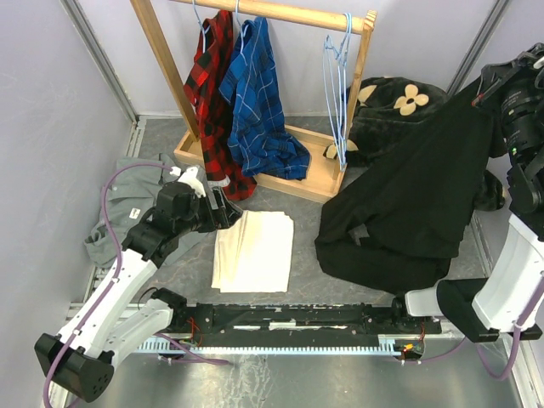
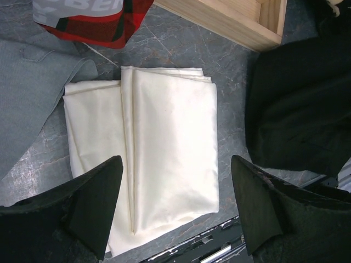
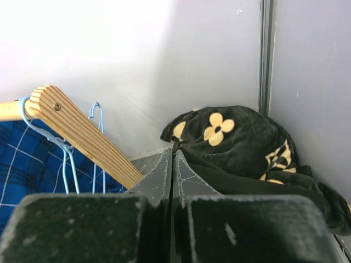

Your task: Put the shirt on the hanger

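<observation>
The black shirt (image 1: 408, 195) hangs stretched from the table up to my right gripper (image 1: 483, 89), which is shut on an upper edge of it. In the right wrist view the shut gripper (image 3: 174, 150) has the shirt's dark fabric (image 3: 247, 183) draping away to the right. Light-blue wire hangers (image 1: 340, 85) hang empty on the right end of the rack, left of the raised shirt; they show as thin blue wires (image 3: 66, 164) in the right wrist view. My left gripper (image 1: 223, 211) stands open over a folded cream cloth, with nothing between its fingers (image 2: 175, 164). The shirt's lower edge (image 2: 307, 98) lies to its right.
A wooden rack (image 1: 280, 13) at the back holds a red plaid shirt (image 1: 212, 93) and a blue plaid shirt (image 1: 255, 93). A grey shirt (image 1: 127, 204) lies at the left, a folded cream cloth (image 1: 255, 251) in the middle, and a flowered black blanket (image 1: 399, 98) behind the shirt.
</observation>
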Tool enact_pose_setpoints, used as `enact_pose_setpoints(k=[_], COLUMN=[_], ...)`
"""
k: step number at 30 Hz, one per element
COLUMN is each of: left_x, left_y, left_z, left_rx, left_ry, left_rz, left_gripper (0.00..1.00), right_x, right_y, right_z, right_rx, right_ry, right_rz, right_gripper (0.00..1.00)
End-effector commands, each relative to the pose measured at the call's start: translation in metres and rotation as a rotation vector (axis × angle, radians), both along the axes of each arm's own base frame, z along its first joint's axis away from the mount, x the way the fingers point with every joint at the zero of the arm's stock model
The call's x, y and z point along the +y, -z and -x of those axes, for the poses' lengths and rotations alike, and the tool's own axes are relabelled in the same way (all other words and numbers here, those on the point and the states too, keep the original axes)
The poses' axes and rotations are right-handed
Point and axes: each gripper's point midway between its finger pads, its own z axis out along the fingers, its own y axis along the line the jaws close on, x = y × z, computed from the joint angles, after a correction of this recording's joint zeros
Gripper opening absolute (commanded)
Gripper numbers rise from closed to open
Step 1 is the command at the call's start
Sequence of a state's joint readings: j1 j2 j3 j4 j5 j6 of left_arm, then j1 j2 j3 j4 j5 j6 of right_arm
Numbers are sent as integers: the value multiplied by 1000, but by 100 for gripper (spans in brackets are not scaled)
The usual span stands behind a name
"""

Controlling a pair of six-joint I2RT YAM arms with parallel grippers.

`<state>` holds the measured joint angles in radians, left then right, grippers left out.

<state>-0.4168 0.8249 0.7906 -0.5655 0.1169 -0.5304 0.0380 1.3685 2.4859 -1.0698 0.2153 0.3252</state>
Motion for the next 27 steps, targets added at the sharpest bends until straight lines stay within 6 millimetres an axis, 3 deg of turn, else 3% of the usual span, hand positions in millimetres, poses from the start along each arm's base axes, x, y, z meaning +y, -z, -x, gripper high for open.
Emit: enact_pose_setpoints(k=[1, 9, 12, 14, 17, 19, 20, 21, 23, 27], left_x=[-11, -14, -13, -12, -11, -11, -11, -11, -12, -15], left_y=[-26, -33, -31, -30, -27, -24, -23, -22, -21, -17], left_z=[-9, -13, -13, -12, -11, -11, -11, -11, -11, -14], left_rx=[-77, -95, -93, -95, -92, -87, -84, -83, -78, -67], left_ry=[38, 59, 56, 53, 48, 48, 49, 51, 55, 58], left_rz=[43, 41, 37, 36, 32, 29, 29, 28, 30, 36], left_gripper=[86, 89, 89, 89, 89, 89, 89, 89, 89, 88], right_x=[1, 2, 8, 19, 40, 59, 67, 76, 97, 168], right_y=[-30, -67, -62, -44, 1, 36, 75, 94, 155, 280], right_z=[5, 10, 4, -4, -11, -3, -7, -4, 5, 32], right_rx=[-101, -233, -218, -157, -38, 27, 114, 135, 241, 433], right_ry=[-11, -16, -50, -111, -221, -316, -350, -390, -463, -634], right_rz=[5, 24, 29, 27, -16, -84, -132, -177, -301, -514], right_gripper=[0, 0, 0, 0, 0, 0, 0, 0, 0, 0])
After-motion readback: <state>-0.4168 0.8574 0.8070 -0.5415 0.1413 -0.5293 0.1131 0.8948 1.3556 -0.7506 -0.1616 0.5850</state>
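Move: Below the right hand, which already pinches the raised end of the black shirt, the shirt's lying part is roughly 57 cm down and 7 cm left, neither ahead nor back. The blue hangers hang about 18 cm ahead, 15 cm left and 20 cm below; the patterned blanket lies some 24 cm ahead, 6 cm right, 50 cm below. From the left hand, the shirt's lying part is about 4 cm ahead, 34 cm right, 17 cm down. Rising only about 3 cm more at first, the right hand then turns back and sweeps quickly down, ending some 20 cm lower and 10 cm further left, over the shirt's lying part. The wrist tips the fingers down about 20 degrees and turns counter-clockwise; the fingers stay shut on the black shirt. ##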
